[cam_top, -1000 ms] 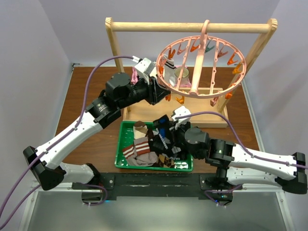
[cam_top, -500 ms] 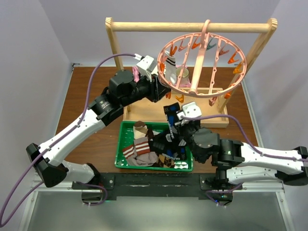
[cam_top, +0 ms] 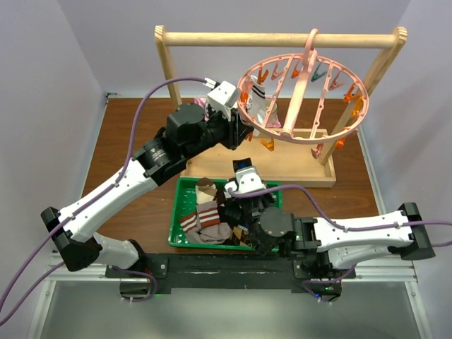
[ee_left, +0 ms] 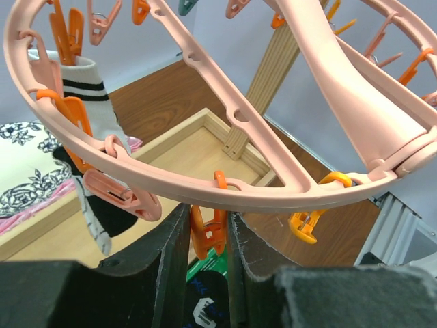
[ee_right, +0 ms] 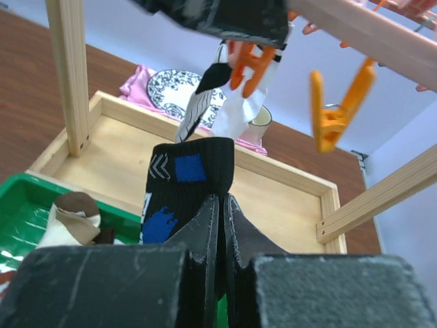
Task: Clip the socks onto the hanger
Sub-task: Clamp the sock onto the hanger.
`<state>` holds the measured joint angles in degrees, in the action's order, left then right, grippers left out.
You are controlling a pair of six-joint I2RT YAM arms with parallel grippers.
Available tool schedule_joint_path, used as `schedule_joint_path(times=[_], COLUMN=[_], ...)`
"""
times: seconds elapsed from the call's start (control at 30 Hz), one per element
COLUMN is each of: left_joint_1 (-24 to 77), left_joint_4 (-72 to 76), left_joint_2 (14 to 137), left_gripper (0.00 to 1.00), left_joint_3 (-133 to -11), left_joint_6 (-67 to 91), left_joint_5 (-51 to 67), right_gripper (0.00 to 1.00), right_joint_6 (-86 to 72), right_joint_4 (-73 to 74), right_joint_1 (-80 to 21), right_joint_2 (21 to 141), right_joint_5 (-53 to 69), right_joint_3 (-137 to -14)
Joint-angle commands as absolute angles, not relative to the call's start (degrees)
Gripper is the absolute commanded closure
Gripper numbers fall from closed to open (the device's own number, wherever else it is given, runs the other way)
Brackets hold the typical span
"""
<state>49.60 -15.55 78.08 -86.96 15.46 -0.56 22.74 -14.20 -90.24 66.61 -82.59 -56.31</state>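
Observation:
The pink round hanger (cam_top: 304,92) hangs from the wooden rack, tilted. A white sock with black stripes (cam_top: 260,99) is clipped to its near-left rim and also shows in the left wrist view (ee_left: 89,102). My left gripper (cam_top: 246,134) is shut on an orange clip (ee_left: 208,232) under the hanger rim (ee_left: 273,195). My right gripper (cam_top: 244,187) is shut on a black sock with blue patches (ee_right: 188,181) and holds it upright just below that clip (ee_right: 249,65). More socks (cam_top: 208,219), brown-striped and argyle, lie in the green tray (cam_top: 178,212).
The light wooden rack (cam_top: 282,39) has a box base (ee_right: 287,198) behind the tray. A pink floral cloth (ee_right: 171,85) and a small cup (ee_right: 259,126) lie behind the base. Another orange clip (ee_right: 334,109) hangs free to the right.
My right gripper lifted the black sock out of the tray and brought it up under the clip held by my left gripper. The hanger tilted and shifted slightly right.

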Motion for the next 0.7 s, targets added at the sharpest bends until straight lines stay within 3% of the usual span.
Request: schedule_joint_path(times=[0.0, 0.1, 0.23, 0.4, 0.67], left_joint_1=[49.9, 50.0, 50.6, 51.1, 51.2], left_joint_4=[-12.8, -12.0, -10.0, -9.6, -9.2], left_joint_2=[77.6, 77.3, 76.6, 76.1, 75.4], left_gripper=[1.00, 1.00, 1.00, 1.00, 1.00], left_joint_3=[-89.4, -88.2, -86.2, -85.2, -83.7], left_joint_6=[12.5, 10.8, 8.4, 6.0, 4.4], left_joint_5=[-3.3, -3.9, -5.2, -6.3, -7.3], right_gripper=[1.00, 1.00, 1.00, 1.00, 1.00], right_joint_6=[36.1, 42.9, 53.9, 46.1, 46.3], right_joint_4=[-35.2, -44.3, -68.3, -68.5, -88.0], right_joint_1=[-91.5, -91.6, -90.5, -88.1, -83.1], right_joint_2=[68.6, 73.2, 75.5, 78.0, 85.8], right_joint_5=[-87.4, -86.6, -85.5, -86.1, -82.4], right_joint_3=[-54.6, -53.1, -48.4, -46.8, -42.3])
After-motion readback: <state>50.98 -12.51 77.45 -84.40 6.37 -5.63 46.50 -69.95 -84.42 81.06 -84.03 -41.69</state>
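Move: The right hand, gripping the black sock with blue patches, has the orange clip pinched by the left fingers about 11 cm ahead, 1 cm to its right and 6 cm above. The yellow-orange clip next to it on the ring is roughly 8 cm ahead and 7 cm right, similarly high; the striped sock already hung is some 20 cm ahead, 4 cm right and 5 cm above. From the left hand, the black sock lies about 9 cm back, 1 cm left and 6 cm below. The right hand, fingers still shut on the black sock, sinks about 6.5 cm in all, first slipping a couple of centimetres left as it drops, then curving back right and reaching some 3 cm forward under the near side of the ring, with only a slight clockwise turn of the hand. The left hand keeps its pinch on the orange clip at the ring's near-left edge and barely travels, rolling about 10 degrees around its own pointing direction, clockwise as seen from behind the hand. ##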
